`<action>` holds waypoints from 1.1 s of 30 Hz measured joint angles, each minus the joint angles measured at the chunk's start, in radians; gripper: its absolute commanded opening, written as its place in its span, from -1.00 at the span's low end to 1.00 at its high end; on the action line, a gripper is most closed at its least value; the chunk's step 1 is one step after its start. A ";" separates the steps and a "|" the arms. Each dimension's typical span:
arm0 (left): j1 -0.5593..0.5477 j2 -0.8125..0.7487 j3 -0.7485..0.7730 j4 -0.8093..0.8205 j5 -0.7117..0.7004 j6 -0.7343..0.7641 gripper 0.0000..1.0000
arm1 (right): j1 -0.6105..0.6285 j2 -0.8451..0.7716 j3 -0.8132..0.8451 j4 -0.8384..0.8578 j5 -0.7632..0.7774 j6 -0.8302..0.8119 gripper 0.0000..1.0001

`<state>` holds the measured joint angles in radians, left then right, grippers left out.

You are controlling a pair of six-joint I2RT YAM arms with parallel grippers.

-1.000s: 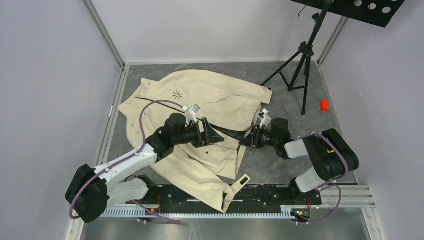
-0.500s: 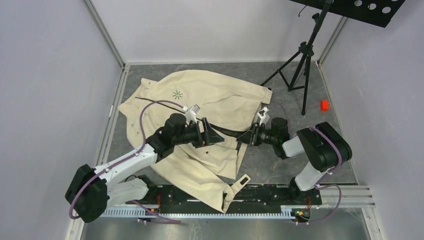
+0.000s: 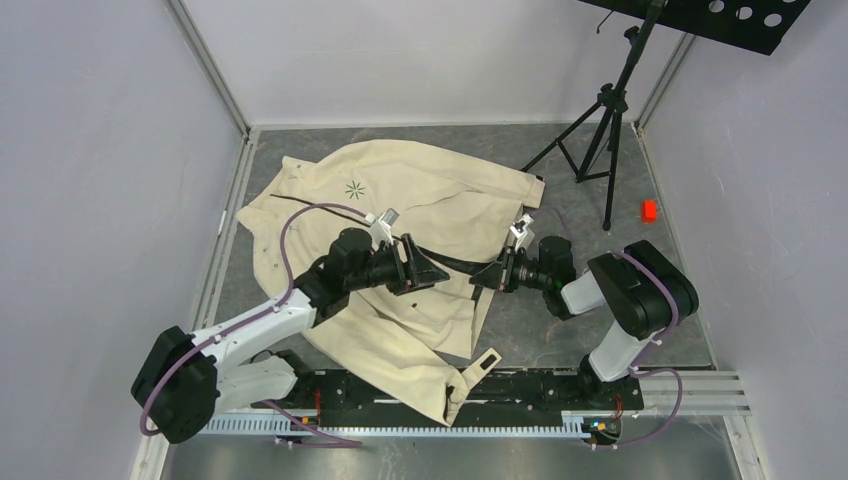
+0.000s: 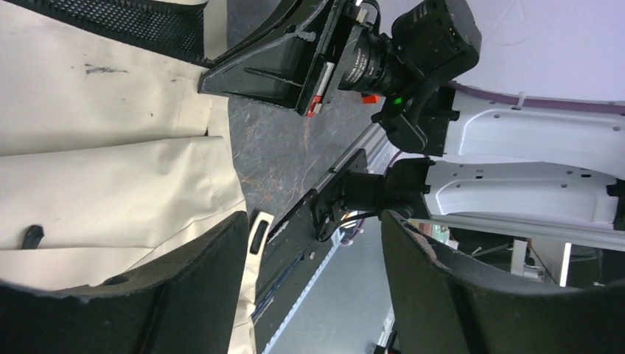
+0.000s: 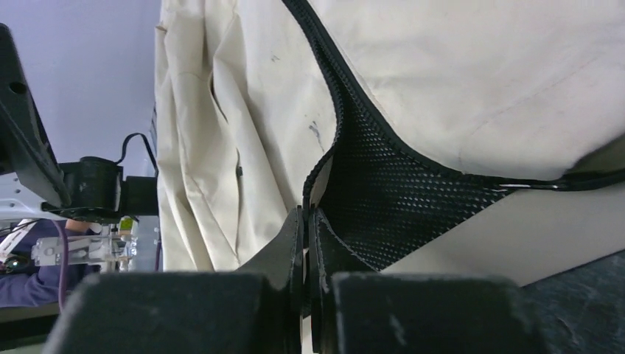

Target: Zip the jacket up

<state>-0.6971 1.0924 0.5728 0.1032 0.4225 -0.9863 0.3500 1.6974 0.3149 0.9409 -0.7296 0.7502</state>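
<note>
The cream jacket lies spread on the grey table, its front open, with a dark zipper edge and black mesh lining showing. My left gripper hovers open over the jacket's middle; nothing sits between its fingers. Just to its right, my right gripper is at the open front edge. In the right wrist view its jaws are pressed together on the thin dark edge of the jacket. The zipper pull is not visible.
A black tripod stand rises at the back right, and a small red object lies beside it. The arms' mounting rail runs along the near edge, where a jacket sleeve cuff reaches it. Enclosure walls stand on three sides.
My right gripper has closed on the jacket's open edge. The left gripper has stayed in place, its fingers a little narrower.
</note>
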 measured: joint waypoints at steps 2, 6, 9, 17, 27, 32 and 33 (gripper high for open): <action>0.000 0.009 -0.026 0.066 -0.001 -0.047 0.17 | 0.002 -0.002 -0.001 0.019 -0.006 0.012 -1.00; -0.002 0.056 -0.115 0.232 -0.016 -0.178 0.01 | 0.002 -0.044 -0.034 0.099 -0.015 0.066 -1.00; -0.013 0.131 -0.161 0.346 -0.051 -0.287 0.01 | 0.002 -0.064 -0.083 0.231 -0.025 0.152 -1.00; -0.067 0.389 -0.205 0.758 -0.146 -0.558 0.05 | 0.011 -0.056 -0.169 0.501 -0.019 0.407 -1.00; -0.167 0.557 -0.206 0.978 -0.256 -0.733 0.07 | 0.028 0.007 -0.194 0.532 0.009 0.549 -1.00; -0.167 0.600 -0.212 1.048 -0.298 -0.771 -0.07 | 0.034 0.028 -0.198 0.536 0.024 0.590 -1.00; -0.169 0.607 -0.217 1.059 -0.306 -0.776 -0.06 | 0.035 0.030 -0.198 0.536 0.026 0.595 -1.00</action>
<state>-0.8658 1.6989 0.3553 1.1622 0.1169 -1.7618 0.3855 1.7275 0.1165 1.4773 -0.7033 1.3449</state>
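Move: Already pinched in the shut right fingers is the lower end of the jacket's near zip edge; from the left hand it lies about 8 cm to the right, 6 cm ahead and 13 cm below. Counted from the right hand, the far zip end is roughly 4 cm ahead, 5 cm to the right and 2 cm below, and the cuff tab about 16 cm back, 3 cm to the right and 3 cm below. Lifting the pinched zip edge, the right hand climbs about 7 cm, draws back some 3 cm and then eases down a little, its fingers tilting up towards level. The left hand comes down and to the right towards that edge, nearly 6 cm each way and a little forward, rolling some 35 degrees and narrowing its fingers to about half open without shutting. ##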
